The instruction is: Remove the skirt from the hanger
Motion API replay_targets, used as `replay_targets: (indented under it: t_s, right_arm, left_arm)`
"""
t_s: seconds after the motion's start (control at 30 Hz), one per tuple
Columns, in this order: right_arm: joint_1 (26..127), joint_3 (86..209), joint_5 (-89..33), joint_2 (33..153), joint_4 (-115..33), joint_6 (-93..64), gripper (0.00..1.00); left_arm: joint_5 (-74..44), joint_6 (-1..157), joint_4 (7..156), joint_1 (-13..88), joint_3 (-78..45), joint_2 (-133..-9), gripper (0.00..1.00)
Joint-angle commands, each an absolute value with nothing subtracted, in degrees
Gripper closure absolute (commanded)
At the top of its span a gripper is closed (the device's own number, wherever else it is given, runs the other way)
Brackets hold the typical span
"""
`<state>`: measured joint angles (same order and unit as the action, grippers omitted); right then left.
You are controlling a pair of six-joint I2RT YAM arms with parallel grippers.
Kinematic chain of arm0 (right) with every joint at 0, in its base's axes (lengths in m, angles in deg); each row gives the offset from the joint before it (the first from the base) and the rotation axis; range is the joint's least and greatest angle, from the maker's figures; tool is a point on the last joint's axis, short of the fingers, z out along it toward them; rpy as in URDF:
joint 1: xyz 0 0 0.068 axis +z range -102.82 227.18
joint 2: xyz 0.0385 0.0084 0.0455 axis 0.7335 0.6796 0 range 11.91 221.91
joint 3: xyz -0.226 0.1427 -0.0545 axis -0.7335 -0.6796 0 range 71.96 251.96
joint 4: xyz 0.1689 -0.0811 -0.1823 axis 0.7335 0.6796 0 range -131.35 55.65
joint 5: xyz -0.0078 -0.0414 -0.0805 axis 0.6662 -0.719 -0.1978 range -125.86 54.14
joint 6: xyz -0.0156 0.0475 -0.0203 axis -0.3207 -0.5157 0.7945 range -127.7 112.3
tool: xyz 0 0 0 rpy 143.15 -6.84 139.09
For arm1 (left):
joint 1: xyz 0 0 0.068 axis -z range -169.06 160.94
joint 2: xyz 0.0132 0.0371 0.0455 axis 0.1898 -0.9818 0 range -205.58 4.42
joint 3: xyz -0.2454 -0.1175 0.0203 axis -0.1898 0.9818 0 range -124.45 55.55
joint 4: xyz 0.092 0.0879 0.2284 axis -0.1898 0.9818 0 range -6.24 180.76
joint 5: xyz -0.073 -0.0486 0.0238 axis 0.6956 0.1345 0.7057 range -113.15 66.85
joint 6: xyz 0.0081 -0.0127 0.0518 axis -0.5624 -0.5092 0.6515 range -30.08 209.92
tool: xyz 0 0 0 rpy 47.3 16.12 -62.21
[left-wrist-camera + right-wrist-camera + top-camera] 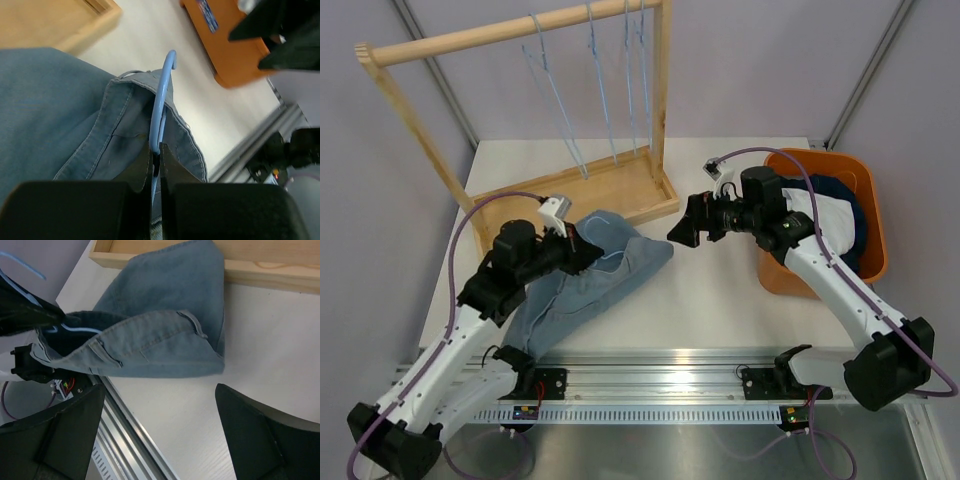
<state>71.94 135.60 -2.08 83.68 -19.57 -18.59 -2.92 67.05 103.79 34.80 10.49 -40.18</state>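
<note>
A blue denim skirt (595,275) hangs over the white table, left of centre, its waistband still around a light-blue hanger (159,107). My left gripper (582,245) is shut on the hanger's wire just below its hook, right over the waistband (156,150). The right gripper (685,230) hovers open a little to the right of the skirt, with nothing between its fingers (160,387). In the right wrist view the skirt (160,335) lies ahead with its waist opening to the left, where a bit of the hanger (75,330) shows inside.
A wooden rack (520,40) with several blue hangers (600,90) stands at the back left, its base touching the skirt's far edge. An orange bin (875,230) holding clothes (830,220) sits at the right. A metal rail (660,385) runs along the near edge.
</note>
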Motion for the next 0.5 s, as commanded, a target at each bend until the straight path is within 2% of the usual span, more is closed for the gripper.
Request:
replay_targets:
  t_s: [0.0, 0.13, 0.27, 0.47]
  right_arm:
    - [72.41, 138.14, -3.17, 84.85, -19.21, -24.22, 0.01]
    - [72.41, 139.20, -1.06, 87.66, -16.49, -21.77, 0.01]
    - [72.32, 141.39, 3.95, 91.44, -10.00, -17.37, 0.01]
    - [72.32, 143.15, 12.92, 94.26, -3.66, -12.45, 0.00]
  left_arm:
    - [-3.01, 65.21, 92.38, 42.99, 12.29, -41.81, 1.00]
    - [-7.05, 71.36, 88.69, 51.09, 12.48, -43.65, 1.00]
    - [-12.50, 83.13, 91.83, 60.31, 9.24, -45.94, 1.00]
    - [-20.85, 94.21, 97.21, 66.12, 2.30, -50.60, 1.00]
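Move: The left hand, shut on the blue hanger with the skirt still on it, has the open right gripper, where it is being brought, about 20 cm to its right and 9 cm ahead, at roughly its own height. From the right hand, the skirt's waist opening lies some 10 cm left, 7 cm back and 8 cm below; the rack base's nearest corner is about 8 cm ahead, 2 cm left and 20 cm down, and the orange basket some 35 cm right, level fore and aft, 14 cm lower. Bring the left gripper about 10 cm right and some 5 cm back, sinking slightly, keeping its pinch on the hanger and swinging clockwise some 25 degrees so the skirt's waist comes in front of the right gripper. Lower the right gripper about 5 cm towards that waist opening, tipping its fingers down and easing back a little at the end, jaws kept wide open. ##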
